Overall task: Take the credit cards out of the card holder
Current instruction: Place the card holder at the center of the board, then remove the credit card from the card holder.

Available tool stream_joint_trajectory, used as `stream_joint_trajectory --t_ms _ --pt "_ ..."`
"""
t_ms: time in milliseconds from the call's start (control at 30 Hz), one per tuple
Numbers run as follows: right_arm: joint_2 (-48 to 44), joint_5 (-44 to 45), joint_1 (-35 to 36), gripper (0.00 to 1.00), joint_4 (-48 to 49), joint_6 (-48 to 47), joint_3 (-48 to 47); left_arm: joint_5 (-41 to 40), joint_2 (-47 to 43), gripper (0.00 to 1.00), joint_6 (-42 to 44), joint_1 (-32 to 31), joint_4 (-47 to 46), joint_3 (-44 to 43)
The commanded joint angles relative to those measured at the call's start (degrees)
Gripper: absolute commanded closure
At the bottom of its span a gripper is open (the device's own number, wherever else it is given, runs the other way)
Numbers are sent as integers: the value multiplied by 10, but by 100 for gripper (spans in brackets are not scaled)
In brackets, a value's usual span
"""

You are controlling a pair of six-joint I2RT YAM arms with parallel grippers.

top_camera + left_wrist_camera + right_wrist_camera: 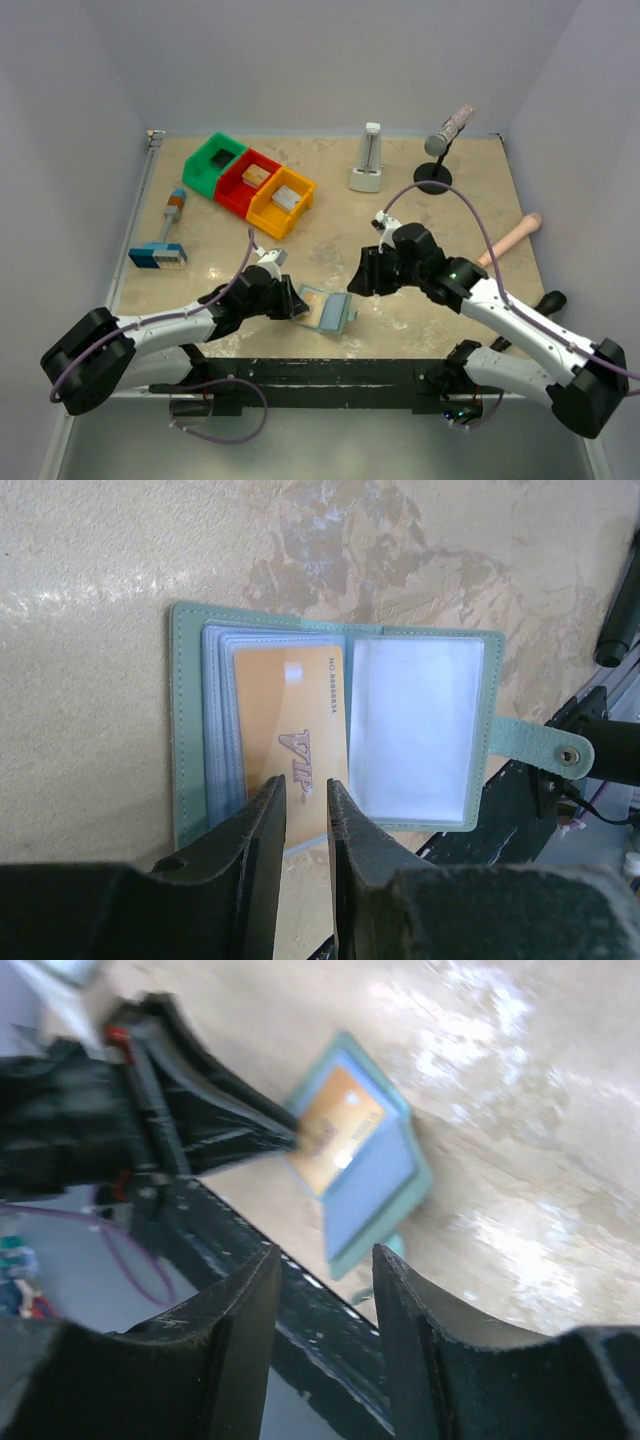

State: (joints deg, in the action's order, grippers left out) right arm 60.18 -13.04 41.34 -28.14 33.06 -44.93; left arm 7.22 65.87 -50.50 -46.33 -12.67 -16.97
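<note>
The card holder (190,680), a teal bifold, lies open on the table near the front edge (338,318). An orange-gold credit card (285,700) marked VIP sits in its left pocket; the right pocket (415,725) shows only a pale clear sleeve. My left gripper (305,790) has its jaws a narrow gap apart, tips at the card's near edge, with card and table showing between them. The right wrist view has that gripper (290,1138) pointing at the card (340,1125). My right gripper (327,1260) is open and empty, raised just right of the holder (356,284).
Green (213,163), red (247,180) and orange (281,201) bins stand at the back left. A blue-and-white block (160,255) lies at the left edge. A white metronome (367,160), a stand-mounted microphone (440,150) and a wooden handle (510,240) are at the back right.
</note>
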Motion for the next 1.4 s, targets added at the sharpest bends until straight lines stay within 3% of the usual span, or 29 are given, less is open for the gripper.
stream_joint_trajectory --t_ms 0,100,233,367,533,933,1367 --pt "-48 -55 21 58 84 52 7 -12 -24 73 -7 -3 -18 4" --pt "-13 -50 72 72 93 47 -9 -16 -32 73 -6 -3 -8 3" --pt "86 -55 114 77 120 52 -23 -22 -43 73 -5 -3 6 4" --pt "150 -59 114 81 164 80 -3 -22 -57 72 -6 -3 25 7" --pt "203 -31 106 85 141 83 -2 -16 -53 69 0 -3 41 3" --pt "246 -2 58 86 110 53 23 7 -7 69 4 -3 17 -3" --pt "284 13 16 86 77 -9 -19 18 -30 69 -13 -3 8 19"
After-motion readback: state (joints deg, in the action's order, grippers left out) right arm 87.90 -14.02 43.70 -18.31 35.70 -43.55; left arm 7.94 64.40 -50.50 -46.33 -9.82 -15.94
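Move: Some 5 cm to the right hand's left, about 1 cm back and roughly 11 cm below, stands the half-raised empty cover of the open card holder. Its snap strap lies about 1 cm left, 2 cm back and 12 cm below the right hand. The gold card is some 6 cm left of the cover and 1 cm farther out. From the left hand the cover is about 9 cm right, 1 cm ahead, nearly level. Lifting briefly, the right hand swings left and back, then sinks to some 12 cm below its starting height while sliding about 5 cm right and forward over the cover, ending with its tips on it. Its fingers close most of the way and tip down some 15 degrees. The left hand rises 1.5 cm, then settles slightly lower beside the card. ##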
